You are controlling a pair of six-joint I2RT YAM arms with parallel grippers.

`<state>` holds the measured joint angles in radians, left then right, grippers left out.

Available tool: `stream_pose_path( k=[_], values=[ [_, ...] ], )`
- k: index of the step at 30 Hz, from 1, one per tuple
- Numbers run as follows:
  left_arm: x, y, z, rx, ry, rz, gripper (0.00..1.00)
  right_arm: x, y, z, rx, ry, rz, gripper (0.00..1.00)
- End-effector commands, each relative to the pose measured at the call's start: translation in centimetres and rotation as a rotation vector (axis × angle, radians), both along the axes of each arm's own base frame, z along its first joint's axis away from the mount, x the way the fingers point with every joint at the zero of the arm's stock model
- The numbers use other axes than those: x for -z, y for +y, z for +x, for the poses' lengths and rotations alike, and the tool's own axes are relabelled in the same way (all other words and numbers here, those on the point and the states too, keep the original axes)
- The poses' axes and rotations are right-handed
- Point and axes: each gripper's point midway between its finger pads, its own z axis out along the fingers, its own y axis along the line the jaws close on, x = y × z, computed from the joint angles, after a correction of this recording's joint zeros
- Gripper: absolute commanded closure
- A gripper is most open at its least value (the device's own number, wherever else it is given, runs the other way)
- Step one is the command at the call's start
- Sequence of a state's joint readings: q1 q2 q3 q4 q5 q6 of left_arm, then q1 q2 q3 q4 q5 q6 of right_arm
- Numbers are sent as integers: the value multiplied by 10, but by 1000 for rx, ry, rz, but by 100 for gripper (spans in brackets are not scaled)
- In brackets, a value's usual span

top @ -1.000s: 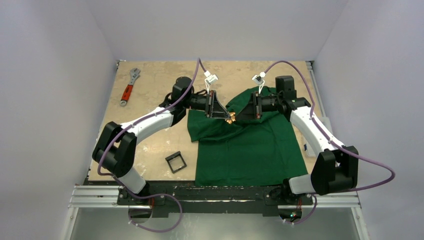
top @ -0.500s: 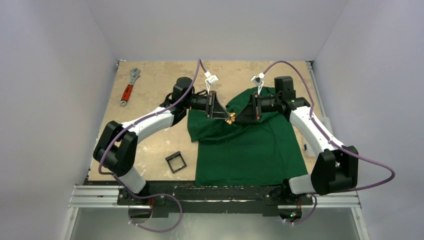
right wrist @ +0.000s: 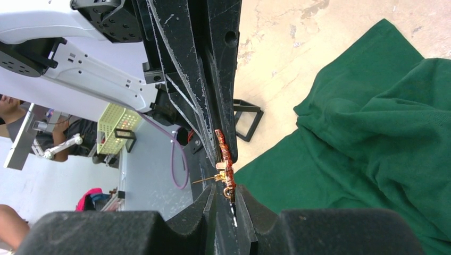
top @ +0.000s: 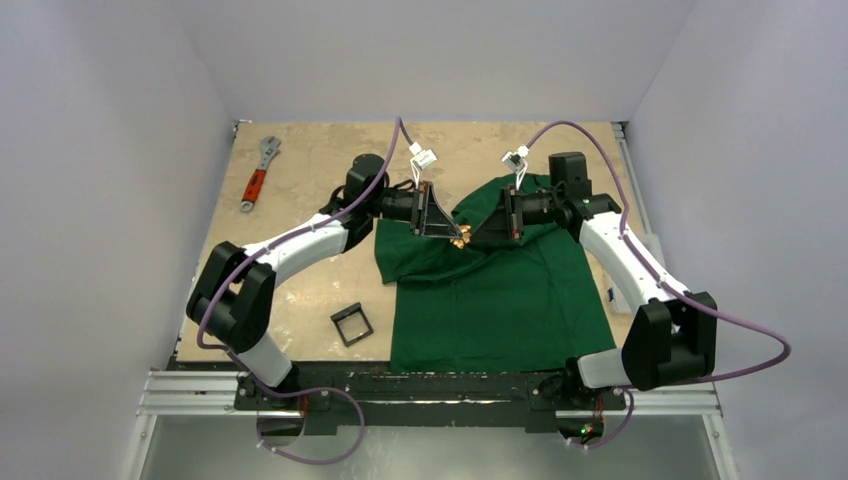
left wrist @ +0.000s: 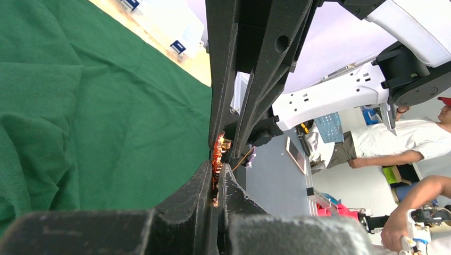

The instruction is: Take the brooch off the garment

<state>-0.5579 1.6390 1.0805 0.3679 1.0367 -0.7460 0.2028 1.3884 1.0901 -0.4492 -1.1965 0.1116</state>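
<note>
The brooch (top: 461,240), a tiny orange-red jagged ornament with gold fittings, hangs in the air above the garment (top: 500,300), a dark green T-shirt spread on the table. My left gripper (top: 455,235) comes in from the left and is shut on the brooch (left wrist: 217,151), its fingertips (left wrist: 206,175) pinching one end. My right gripper (top: 472,238) faces it from the right. In the right wrist view my right gripper (right wrist: 226,187) has its jaws a little apart around the brooch's (right wrist: 224,154) other end. The gold pin sticks out sideways, with no cloth on it.
A red-handled wrench (top: 257,175) lies at the table's far left. A small black square frame (top: 351,325) sits left of the shirt's hem. The tan table (top: 300,150) is walled by grey panels on both sides and behind.
</note>
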Motion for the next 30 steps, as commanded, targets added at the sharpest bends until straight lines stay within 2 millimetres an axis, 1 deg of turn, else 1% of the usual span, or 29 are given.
stream_pose_path(
  k=[1,3,9,11,14,19,25,27,28,29,30],
  values=[
    [-17,-5,1,16,-46,-40,100,-15,3,5,-20,-64,19,79],
    [-17,-5,1,16,-46,-40,100,-15,3,4,-23,-64,19,80],
    [-17,-5,2,13,-43,-40,100,-14,2,2,-26,-67,14,81],
    [-17,-5,2,12,-42,-40,100,-13,2,3,-25,-66,12,80],
    [-18,-6,2,13,-43,-43,100,-13,2,3,-23,-65,9,76],
    [-18,-5,2,10,-43,-43,100,-13,2,4,-22,-70,8,78],
    [-19,-5,2,9,-44,-44,100,-12,2,3,-32,-75,7,92],
    [-19,-6,2,10,-43,-44,100,-12,2,3,-34,-79,7,100],
    [-20,-5,3,9,-45,-45,100,-13,2,3,-35,-82,8,100],
    [-20,-6,2,10,-45,-45,91,-13,2,3,-36,-83,8,100],
    [-20,-5,2,5,-47,-44,79,-13,2,3,-36,-83,9,100]
  ],
)
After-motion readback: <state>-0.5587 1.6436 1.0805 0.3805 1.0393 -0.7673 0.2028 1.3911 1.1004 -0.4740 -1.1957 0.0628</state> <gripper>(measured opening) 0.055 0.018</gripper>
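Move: The brooch is already in the left gripper's tips, its middle only about 1 cm to the left hand's right. The open right gripper faces it, with the brooch some 2 cm to the right hand's left and at the same height. From the right hand, the green garment's middle lies roughly 7 cm right, 3 cm back and 22 cm below; the black frame is about 25 cm left, 14 cm back and 23 cm below. Hold both grippers where they are, tips facing each other, and bring the right fingers together from nearly a quarter open to almost shut, so they pinch the near edge of the brooch. Keep the left grip shut while they close, then just start to ease the left fingers apart. Shift neither hand; let the right wrist tilt no more than a couple of degrees. ##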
